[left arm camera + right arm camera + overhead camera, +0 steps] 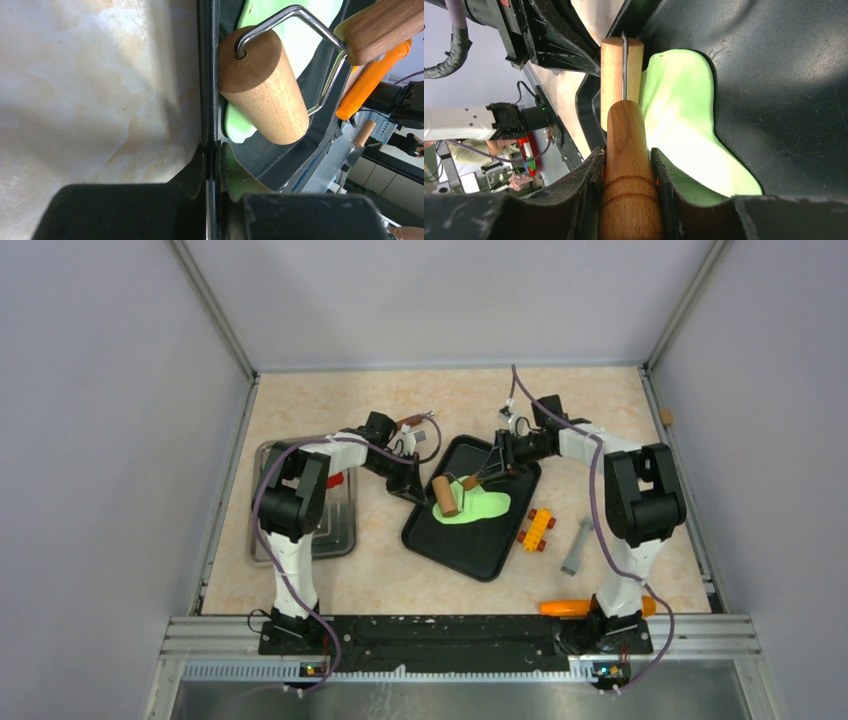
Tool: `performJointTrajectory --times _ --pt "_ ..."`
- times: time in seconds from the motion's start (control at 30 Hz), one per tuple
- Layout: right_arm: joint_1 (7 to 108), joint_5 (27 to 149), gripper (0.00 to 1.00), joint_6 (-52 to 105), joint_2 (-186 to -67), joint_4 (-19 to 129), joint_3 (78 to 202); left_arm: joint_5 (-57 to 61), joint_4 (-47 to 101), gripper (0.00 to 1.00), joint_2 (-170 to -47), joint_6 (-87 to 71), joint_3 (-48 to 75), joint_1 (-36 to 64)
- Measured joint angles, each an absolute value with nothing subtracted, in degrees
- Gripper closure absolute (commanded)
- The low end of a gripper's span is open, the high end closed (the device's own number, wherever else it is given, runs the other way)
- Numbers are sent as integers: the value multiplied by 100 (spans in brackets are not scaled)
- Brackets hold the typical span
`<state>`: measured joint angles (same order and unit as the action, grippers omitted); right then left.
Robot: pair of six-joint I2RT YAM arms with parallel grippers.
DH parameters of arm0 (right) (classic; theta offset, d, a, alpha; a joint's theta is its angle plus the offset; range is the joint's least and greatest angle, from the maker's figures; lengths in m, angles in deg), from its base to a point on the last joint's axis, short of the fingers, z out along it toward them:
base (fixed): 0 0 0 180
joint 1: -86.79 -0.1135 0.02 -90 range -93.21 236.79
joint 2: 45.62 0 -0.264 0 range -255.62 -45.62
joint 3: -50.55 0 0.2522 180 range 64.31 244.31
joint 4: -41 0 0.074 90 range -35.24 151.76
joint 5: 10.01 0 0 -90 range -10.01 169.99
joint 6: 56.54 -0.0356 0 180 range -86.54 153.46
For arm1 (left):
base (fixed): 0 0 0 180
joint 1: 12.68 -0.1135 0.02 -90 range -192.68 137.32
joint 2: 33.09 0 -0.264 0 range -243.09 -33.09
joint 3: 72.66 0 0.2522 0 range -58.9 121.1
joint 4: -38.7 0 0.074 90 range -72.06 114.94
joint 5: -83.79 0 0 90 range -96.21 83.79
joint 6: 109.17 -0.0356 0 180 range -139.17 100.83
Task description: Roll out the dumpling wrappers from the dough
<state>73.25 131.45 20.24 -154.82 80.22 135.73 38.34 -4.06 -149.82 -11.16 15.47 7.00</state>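
The dough (481, 506) is a flattened lime-green blob in the black tray (470, 545). A wooden roller (446, 496) rests on the dough's left end. My right gripper (492, 470) is shut on the roller's wooden handle (628, 150), with the dough (679, 115) spread just beyond it. My left gripper (412, 487) is shut on the tray's left rim (212, 125), close beside the roller (262, 90) and the dough's edge (237, 129). No dumpling wrappers show in any view.
A metal tray (338, 532) lies at the left under my left arm. Yellow and red toy bricks (537, 529) and a grey tool (577, 546) lie right of the black tray. An orange object (565, 607) sits by my right arm's base. A brown-handled tool (420, 424) lies behind the left gripper.
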Motion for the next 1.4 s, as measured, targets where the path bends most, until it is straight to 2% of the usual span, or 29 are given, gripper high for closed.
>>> performJointTrajectory --times 0.37,0.63,1.1,1.4 --pt "7400 12955 100 2053 -15434 8210 13617 3832 -434 100 -14982 -1134 1547 698" --pt "8462 12747 100 2507 -14949 8793 13315 3836 -430 100 -14982 -1136 1547 698" --pt "9349 12358 100 2975 -14545 9222 13140 3834 -430 100 -14982 -1136 1547 698" --pt "9255 12467 100 3491 -14108 9307 13147 3834 -430 100 -14982 -1136 1547 698"
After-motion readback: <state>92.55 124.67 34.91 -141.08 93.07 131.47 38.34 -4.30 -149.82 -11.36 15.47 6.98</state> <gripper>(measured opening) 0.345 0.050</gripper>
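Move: The right hand still holds the roller by its handle; the roller's drum sits on the dough's left end, about 10 cm left, 2 cm back and 6 cm below. The dough's middle is some 4 cm left, 4 cm back and 7 cm down; the yellow toy car lies about 10 cm right and 10 cm back. From the left hand, at the tray's rim, the dough is about 10 cm right, level fore and aft, and 2 cm lower. Right hand rolls the roller about 15 cm rightward across the dough, then lifts; left keeps holding the tray rim. ##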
